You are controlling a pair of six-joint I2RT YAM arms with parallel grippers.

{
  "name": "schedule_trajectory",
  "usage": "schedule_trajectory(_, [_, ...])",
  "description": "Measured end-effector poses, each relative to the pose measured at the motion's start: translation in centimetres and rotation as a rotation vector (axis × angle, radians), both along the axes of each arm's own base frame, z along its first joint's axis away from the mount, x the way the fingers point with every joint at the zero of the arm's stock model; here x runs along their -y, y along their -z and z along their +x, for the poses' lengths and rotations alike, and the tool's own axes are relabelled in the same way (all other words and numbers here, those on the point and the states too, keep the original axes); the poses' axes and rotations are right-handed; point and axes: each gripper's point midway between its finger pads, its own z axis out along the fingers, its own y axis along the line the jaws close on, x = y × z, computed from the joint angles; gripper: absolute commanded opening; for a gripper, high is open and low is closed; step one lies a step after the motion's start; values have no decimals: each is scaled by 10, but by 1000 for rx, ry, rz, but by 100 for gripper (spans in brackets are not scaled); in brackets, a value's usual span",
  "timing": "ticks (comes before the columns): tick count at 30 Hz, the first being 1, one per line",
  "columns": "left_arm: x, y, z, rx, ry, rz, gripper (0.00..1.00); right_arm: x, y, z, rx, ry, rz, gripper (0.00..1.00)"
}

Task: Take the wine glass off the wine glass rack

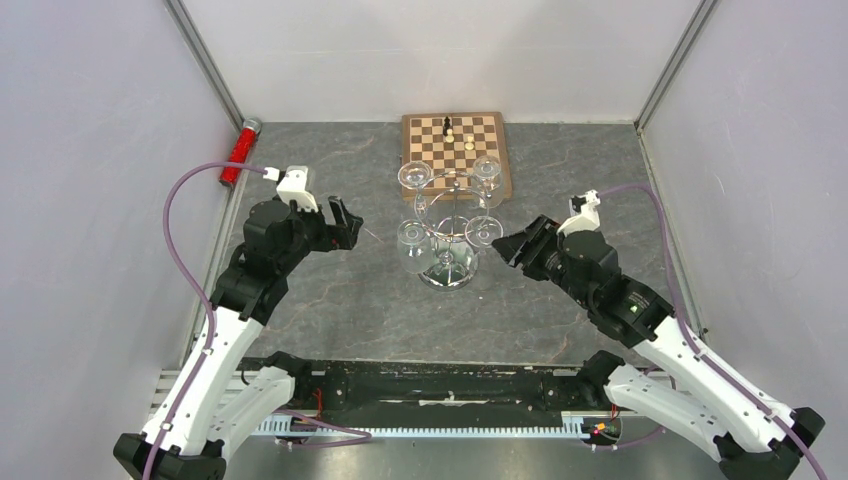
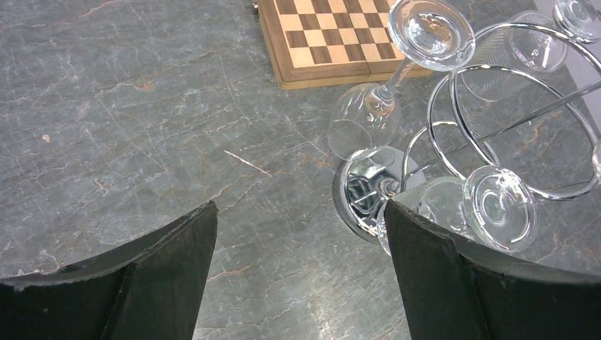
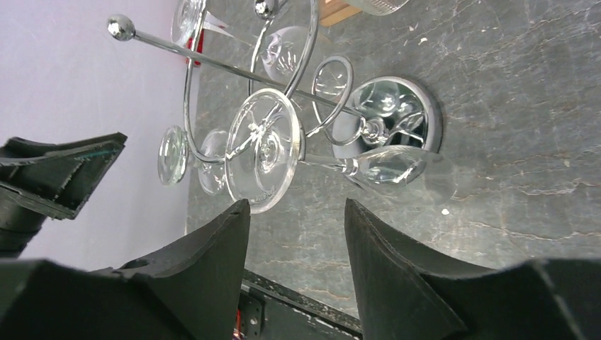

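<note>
The chrome wine glass rack (image 1: 447, 270) stands mid-table on its round mirrored base, with several wine glasses hanging foot-up from its loops. The wine glass (image 1: 483, 231) on the near right loop is closest to my right gripper (image 1: 505, 248). In the right wrist view its foot (image 3: 261, 150) sits just beyond my left fingertip and its bowl (image 3: 390, 166) points at the rack base (image 3: 432, 120). My right gripper (image 3: 296, 205) is open, with nothing between the fingers. My left gripper (image 1: 350, 225) hangs wide open left of the rack. In its own view the left gripper (image 2: 300, 207) shows only table between its fingers.
A wooden chessboard (image 1: 455, 145) with a few pieces lies behind the rack. A red cylinder (image 1: 238, 152) rests at the back left by the wall. Grey walls close the table on three sides. The black rail with the arm bases runs along the near edge.
</note>
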Motion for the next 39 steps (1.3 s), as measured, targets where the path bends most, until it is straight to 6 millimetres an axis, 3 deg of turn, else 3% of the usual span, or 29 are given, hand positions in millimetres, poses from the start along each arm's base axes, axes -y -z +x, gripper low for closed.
schedule_trajectory(18, [0, 2, 0, -4, 0, 1, 93, -4, 1, 13, 7, 107, 219, 41])
schedule_trajectory(39, [0, 1, -1, 0, 0, 0, 93, -11, -8, 18, 24, 111, 294, 33])
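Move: The front-right wine glass hangs upside down on the rack; the middle of its foot is about 4 cm ahead of the right hand and 4 cm to its left, roughly level with it. The front-left glass's foot is some 13 cm farther left, and the back-right glass's foot about 10 cm farther out. The rack's middle lies 8 cm ahead, 10 cm left and about 12 cm below. From the left hand, the aimed-at foot is 24 cm right and 2 cm back. The right hand eases in on the front-right glass's foot, going about 2 cm forward and somewhat left, dipping slightly before ending a little higher, while the wrist rolls some 15 degrees with its left side rising and swings slightly clockwise. On the way the part-open fingers narrow by more than a third without shutting, until their tips come close around the near edge of the foot; a firm touch can't be made out. ##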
